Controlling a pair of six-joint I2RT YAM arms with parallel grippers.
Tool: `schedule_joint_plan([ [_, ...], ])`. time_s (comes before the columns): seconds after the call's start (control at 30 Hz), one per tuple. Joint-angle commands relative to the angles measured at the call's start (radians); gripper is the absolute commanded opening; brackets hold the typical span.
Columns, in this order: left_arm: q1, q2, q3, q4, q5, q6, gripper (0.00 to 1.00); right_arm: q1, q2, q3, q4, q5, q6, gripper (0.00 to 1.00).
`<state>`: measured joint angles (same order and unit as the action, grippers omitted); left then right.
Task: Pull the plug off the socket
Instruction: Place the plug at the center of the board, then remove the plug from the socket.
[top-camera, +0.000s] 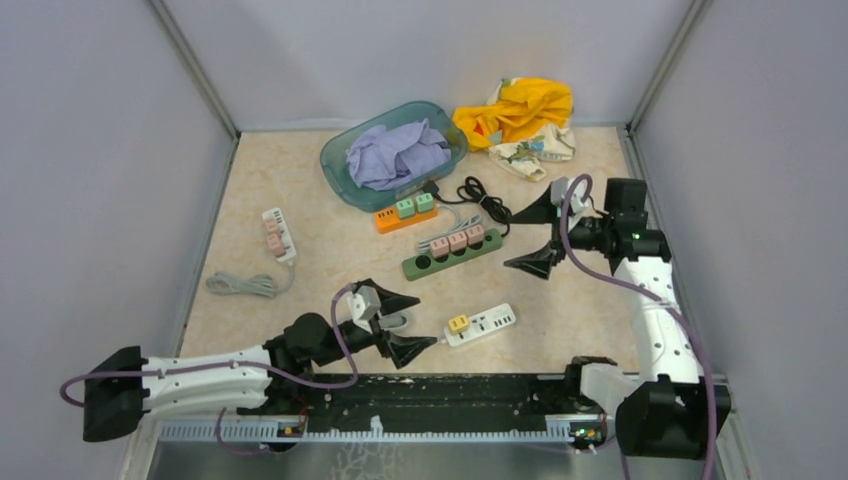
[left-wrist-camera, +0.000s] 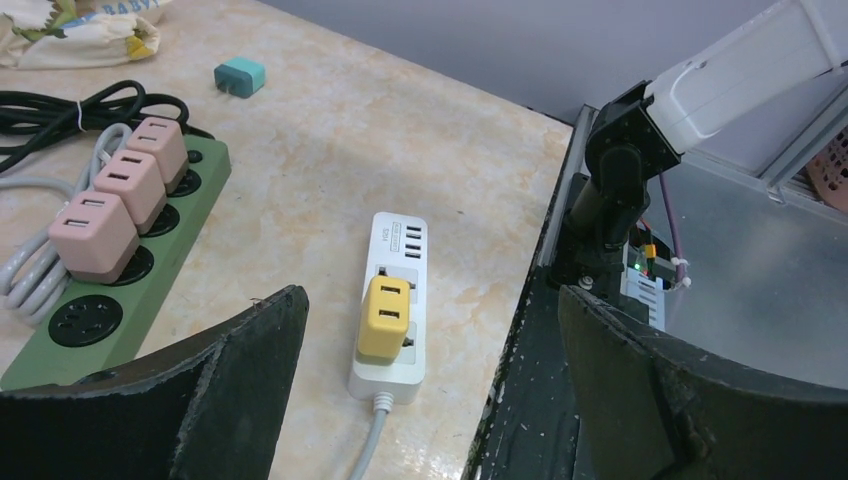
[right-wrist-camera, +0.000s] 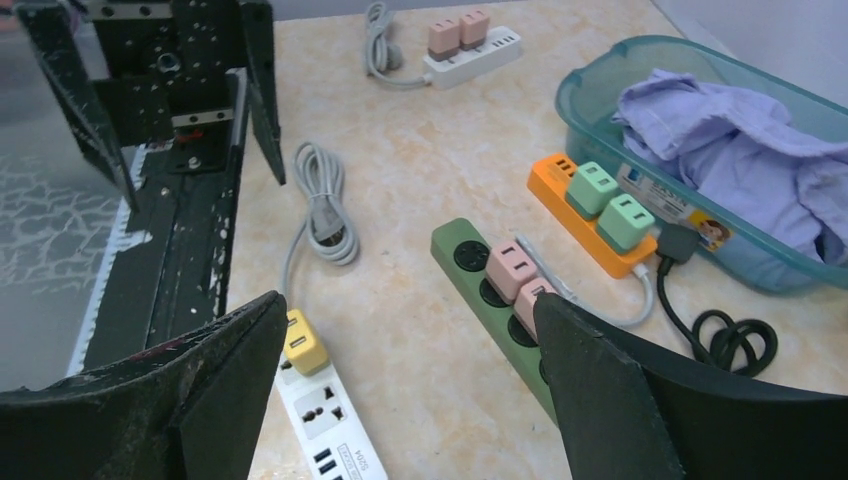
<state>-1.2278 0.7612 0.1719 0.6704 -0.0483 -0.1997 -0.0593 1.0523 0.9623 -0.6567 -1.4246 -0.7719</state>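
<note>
A yellow plug (top-camera: 458, 323) (left-wrist-camera: 385, 316) (right-wrist-camera: 304, 342) sits in the near end of a white power strip (top-camera: 490, 322) (left-wrist-camera: 398, 240). My left gripper (top-camera: 428, 322) (left-wrist-camera: 430, 300) is open just left of it, holding nothing. Three pink plugs (top-camera: 457, 241) (left-wrist-camera: 128, 185) stand in a green strip (top-camera: 420, 266) (right-wrist-camera: 462, 255). My right gripper (top-camera: 512, 243) (right-wrist-camera: 410, 300) hovers open and empty off that strip's right end. Two green plugs (top-camera: 415, 205) (right-wrist-camera: 610, 205) sit in an orange strip (top-camera: 388, 218). A teal plug (left-wrist-camera: 240, 76) lies loose on the table.
A teal basin (top-camera: 340, 160) with lavender cloth stands at the back, a yellow cloth (top-camera: 520, 110) to its right. At the left lie another white strip (top-camera: 280, 235) with pink plugs and a coiled grey cord (top-camera: 240, 285). Black cable (top-camera: 485, 195) loops behind the green strip.
</note>
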Motion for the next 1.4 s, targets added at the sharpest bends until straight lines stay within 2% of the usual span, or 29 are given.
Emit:
schedule_joint_plan([
  [0.0, 0.006, 0.002, -0.044, 0.157, 0.002, 0.026, 1.0, 0.055, 0.006, -0.01, -0.194, -0.065, -0.297, 0.94],
  [0.2, 0.005, 0.006, -0.066, 0.205, -0.023, 0.032, 1.0, 0.197, 0.039, -0.029, -0.264, 0.015, -0.425, 0.95],
  [0.37, 0.006, 0.014, -0.113, 0.284, -0.057, 0.061, 1.0, 0.351, 0.069, -0.053, -0.277, 0.153, -0.504, 0.94],
  [0.5, 0.006, 0.026, -0.158, 0.345, -0.063, 0.109, 1.0, 0.496, 0.089, -0.096, -0.177, 0.315, -0.444, 0.93],
  [0.7, 0.005, 0.055, -0.172, 0.343, -0.092, 0.141, 1.0, 0.662, 0.121, -0.168, 0.038, 0.556, -0.311, 0.91],
  [0.83, 0.006, 0.065, -0.186, 0.347, -0.108, 0.14, 1.0, 0.754, 0.138, -0.205, 0.102, 0.648, -0.298, 0.91],
  [1.0, 0.006, 0.068, -0.19, 0.348, -0.117, 0.147, 1.0, 0.801, 0.163, -0.225, 0.181, 0.723, -0.245, 0.83],
  [1.23, 0.006, 0.067, -0.199, 0.35, -0.115, 0.15, 1.0, 0.88, 0.202, -0.226, 0.182, 0.789, -0.271, 0.61],
  [1.37, 0.006, 0.07, -0.207, 0.358, -0.122, 0.156, 1.0, 0.894, 0.219, -0.222, 0.163, 0.804, -0.291, 0.52],
])
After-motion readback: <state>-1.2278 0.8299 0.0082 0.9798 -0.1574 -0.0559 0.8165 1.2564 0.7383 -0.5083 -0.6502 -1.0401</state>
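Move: The yellow plug I go for with my right hand lies about 9 cm back, 11 cm to the left and 21 cm below it. It sits on the white power strip, whose middle is some 6 cm to the right of the plug and 2 cm farther out. The green strip's middle is about 22 cm beyond the plug and 2 cm left of it. From my left hand the plug is roughly 7 cm ahead, 12 cm to the right and 13 cm lower. I bring my empty right hand back and left, then mostly straight down onto the yellow plug, nearly 19 cm lower in all, tipping the fingers some 35 degrees downward and turning counter-clockwise. Late on I narrow them to about half open, one either side of the plug, not yet gripping. My open left hand eases a little left, forward and down. ##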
